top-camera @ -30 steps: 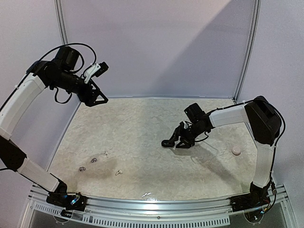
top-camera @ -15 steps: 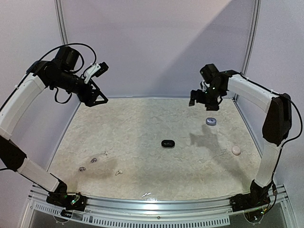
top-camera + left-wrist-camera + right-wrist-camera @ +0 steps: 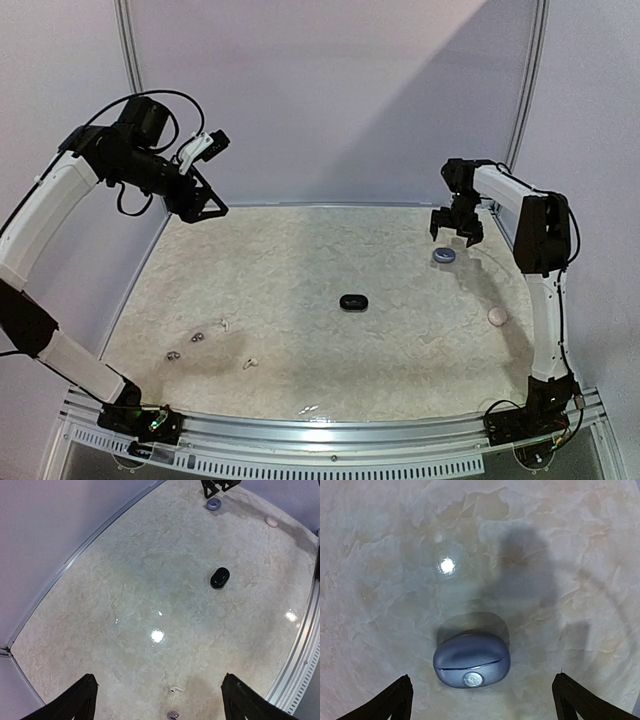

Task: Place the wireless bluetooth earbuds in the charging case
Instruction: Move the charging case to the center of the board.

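Three closed charging cases lie on the table: a black one (image 3: 352,302) (image 3: 219,577) in the middle, a blue one (image 3: 444,256) (image 3: 471,661) (image 3: 213,503) at the far right and a pale pink one (image 3: 497,317) (image 3: 271,521) near the right edge. My right gripper (image 3: 455,228) (image 3: 482,677) hangs open just above the blue case, touching nothing. Several tiny earbuds lie near the front left, among them a white one (image 3: 250,363) (image 3: 175,689) and a silvery one (image 3: 198,338) (image 3: 173,714). High over the far left corner, my left gripper (image 3: 205,205) (image 3: 158,676) is open and empty.
Grey walls (image 3: 330,100) with metal corner posts close the back and sides. A metal rail (image 3: 330,432) runs along the near edge, between the two arm bases.
My right gripper has left the black case in the middle of the table, swung up and out to the far right over the blue case, and opened wide. The left arm has not moved.
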You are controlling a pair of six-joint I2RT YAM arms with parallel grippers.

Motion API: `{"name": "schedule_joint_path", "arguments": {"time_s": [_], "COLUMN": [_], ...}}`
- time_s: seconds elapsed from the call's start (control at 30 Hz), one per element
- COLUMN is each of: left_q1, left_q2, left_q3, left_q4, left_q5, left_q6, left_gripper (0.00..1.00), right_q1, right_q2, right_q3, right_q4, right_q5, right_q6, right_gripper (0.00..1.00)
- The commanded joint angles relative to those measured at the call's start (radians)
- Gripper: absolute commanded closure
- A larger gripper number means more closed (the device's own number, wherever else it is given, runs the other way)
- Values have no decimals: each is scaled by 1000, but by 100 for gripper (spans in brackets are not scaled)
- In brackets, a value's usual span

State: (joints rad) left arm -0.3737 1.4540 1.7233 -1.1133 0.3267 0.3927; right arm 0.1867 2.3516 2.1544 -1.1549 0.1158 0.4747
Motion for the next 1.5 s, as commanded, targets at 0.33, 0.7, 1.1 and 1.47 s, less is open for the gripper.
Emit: {"name": "schedule_joint_path", "arguments": {"time_s": [0.33,0.7,1.1,1.47], "left_q1": [15,16,17,21], "left_q2": [54,58,82,75], "left_q3": [67,90,141,140], "left_q4": [-11,-20,-34,-47], "left_q5": [-5,-11,7,15], "left_q6": [14,25,28,28], "left_gripper": [12,12,12,13], "right_q1": [-114,-119,-135,-136], "right_q2": [4,15,107,100], "right_q3": [-60,-139,-131,-162], "right_q4": [165,173,42,-68], "right_q5": [-243,-357,-552,-530], "right_q6": [416,859,972,901], "right_gripper": [1,1,1,1]}}
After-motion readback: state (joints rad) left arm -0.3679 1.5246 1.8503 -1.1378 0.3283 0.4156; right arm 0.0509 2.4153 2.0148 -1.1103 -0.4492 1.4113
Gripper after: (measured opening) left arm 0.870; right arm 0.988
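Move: Just below the open right hand lies the blue charging case, about 2 cm to its left, 1 cm back and some 6 cm down. The black charging case sits roughly 17 cm back and 25 cm to the left of that hand; the pink disc is about 21 cm back and 6 cm to its right, both on the table. From the left hand, the blue charging case lies about 17 cm ahead, 45 cm to the right and 31 cm below. Sinking about 5 cm onto the blue charging case, the right hand first swings a little forward and right, then doubles back some 5 cm back and left, twisting roughly 55 degrees clockwise as its fingertips lean to the left. The fingers stay wide open and end astride the case, one finger close beside it. The empty left hand rises about 2 cm while easing slightly forward. ##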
